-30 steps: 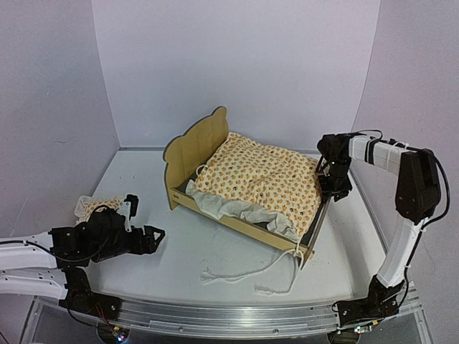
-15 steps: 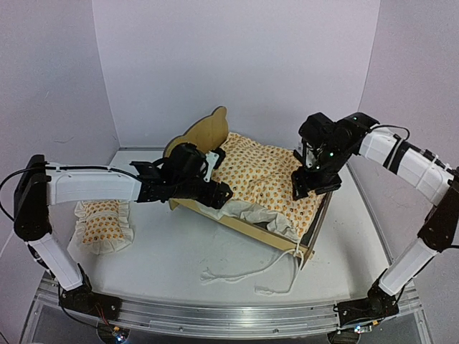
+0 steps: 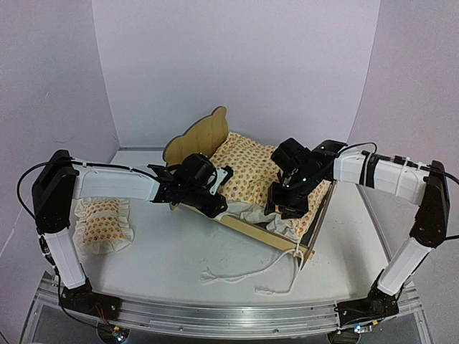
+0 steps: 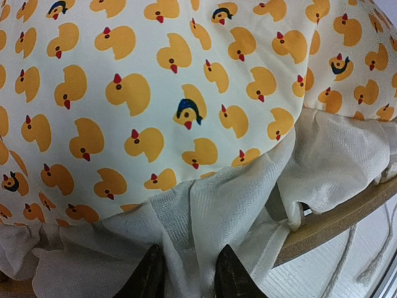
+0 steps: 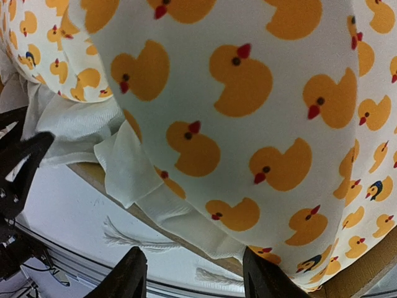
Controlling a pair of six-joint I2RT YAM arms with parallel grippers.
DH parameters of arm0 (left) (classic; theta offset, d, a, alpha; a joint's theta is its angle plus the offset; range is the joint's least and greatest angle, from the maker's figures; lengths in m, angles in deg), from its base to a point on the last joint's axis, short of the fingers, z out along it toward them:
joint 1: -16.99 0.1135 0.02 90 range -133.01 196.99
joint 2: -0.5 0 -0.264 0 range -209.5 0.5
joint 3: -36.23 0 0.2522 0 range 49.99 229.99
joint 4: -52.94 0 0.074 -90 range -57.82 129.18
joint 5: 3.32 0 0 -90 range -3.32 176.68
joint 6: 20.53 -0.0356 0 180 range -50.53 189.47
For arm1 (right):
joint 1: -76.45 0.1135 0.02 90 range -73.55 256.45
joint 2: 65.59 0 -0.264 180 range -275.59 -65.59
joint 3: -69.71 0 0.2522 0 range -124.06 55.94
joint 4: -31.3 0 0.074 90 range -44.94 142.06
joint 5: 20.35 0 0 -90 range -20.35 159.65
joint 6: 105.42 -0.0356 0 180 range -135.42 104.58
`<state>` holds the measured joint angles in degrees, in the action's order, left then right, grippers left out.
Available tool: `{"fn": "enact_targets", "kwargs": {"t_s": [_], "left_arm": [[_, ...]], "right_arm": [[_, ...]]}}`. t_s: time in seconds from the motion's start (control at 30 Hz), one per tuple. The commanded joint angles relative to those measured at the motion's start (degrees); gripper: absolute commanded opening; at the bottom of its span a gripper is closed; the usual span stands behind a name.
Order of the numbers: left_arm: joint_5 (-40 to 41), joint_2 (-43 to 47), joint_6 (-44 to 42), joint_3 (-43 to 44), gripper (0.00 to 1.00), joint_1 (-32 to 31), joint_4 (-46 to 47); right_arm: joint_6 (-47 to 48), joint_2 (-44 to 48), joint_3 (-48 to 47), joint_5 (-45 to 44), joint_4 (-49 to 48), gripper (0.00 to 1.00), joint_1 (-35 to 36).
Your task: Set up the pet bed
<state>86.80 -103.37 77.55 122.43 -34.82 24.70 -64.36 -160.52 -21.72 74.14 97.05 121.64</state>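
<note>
The pet bed (image 3: 204, 135), a plywood frame with a wavy headboard, stands mid-table. A duck-print mattress cover (image 3: 251, 172) with a cream ruffle (image 4: 205, 211) lies in it. My left gripper (image 3: 215, 204) is at the bed's near side rail (image 4: 338, 217). Its fingers (image 4: 149, 276) stand close together with a fold of the ruffle bunched between them. My right gripper (image 3: 283, 206) hovers over the cover's near edge toward the footboard (image 3: 319, 218). It is open, and its fingers (image 5: 127, 276) hold nothing; the cover (image 5: 248, 124) fills that view.
A small matching ruffled pillow (image 3: 100, 223) lies on the table at the left. The cover's loose tie strings (image 3: 244, 274) trail over the table in front of the bed. Grey walls close in the back and both sides.
My left arm swung from beside the pillow to the bed's near rail and its jaws narrowed onto the ruffle. My right arm came from the bed's far right side over the cover.
</note>
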Motion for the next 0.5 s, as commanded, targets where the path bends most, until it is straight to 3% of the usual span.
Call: {"fn": "enact_targets", "kwargs": {"t_s": [0.0, 0.13, 0.47], "left_arm": [[1.7, 1.3, -2.2, 2.5, 0.22, -0.2, 0.5], [2.5, 3.4, -3.2, 2.2, 0.01, -0.2, 0.2], [0.1, 6.7, -2.9, 2.9, 0.0, -0.2, 0.5]], "right_arm": [[-5.0, 0.3, 0.3, -4.4, -2.1, 0.51, 2.4], [-2.2, 0.5, -1.8, -12.8, 1.9, 0.5, 5.7], [-6.3, -3.2, -3.2, -19.6, 5.4, 0.53, 9.0]]}}
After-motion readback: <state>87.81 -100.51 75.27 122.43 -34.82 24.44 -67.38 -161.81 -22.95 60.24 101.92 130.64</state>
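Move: The white frill on the bed's near long side lies right at the left fingertips, a centimetre below the left hand point, already between the open pads; the near rail runs about 3 cm back, 2 cm right and 4 cm below. The headboard's middle is about 10 cm ahead and 7 cm left. For the right hand, the frill near the bed's near corner is some 4 cm back, 2 cm right and 4 cm down; that corner is about 10 cm back and 8 cm right. The white frill gets pinched as the left fingers shut on it almost in place; once shut they draw it upward about 2 cm, keeping their hold. Meanwhile the right hand, staying about half open, eases back roughly 2 cm towards the frill by the near corner, its wrist rolling some 10 degrees so the fingers swing rightward and hang steeper sideways. ##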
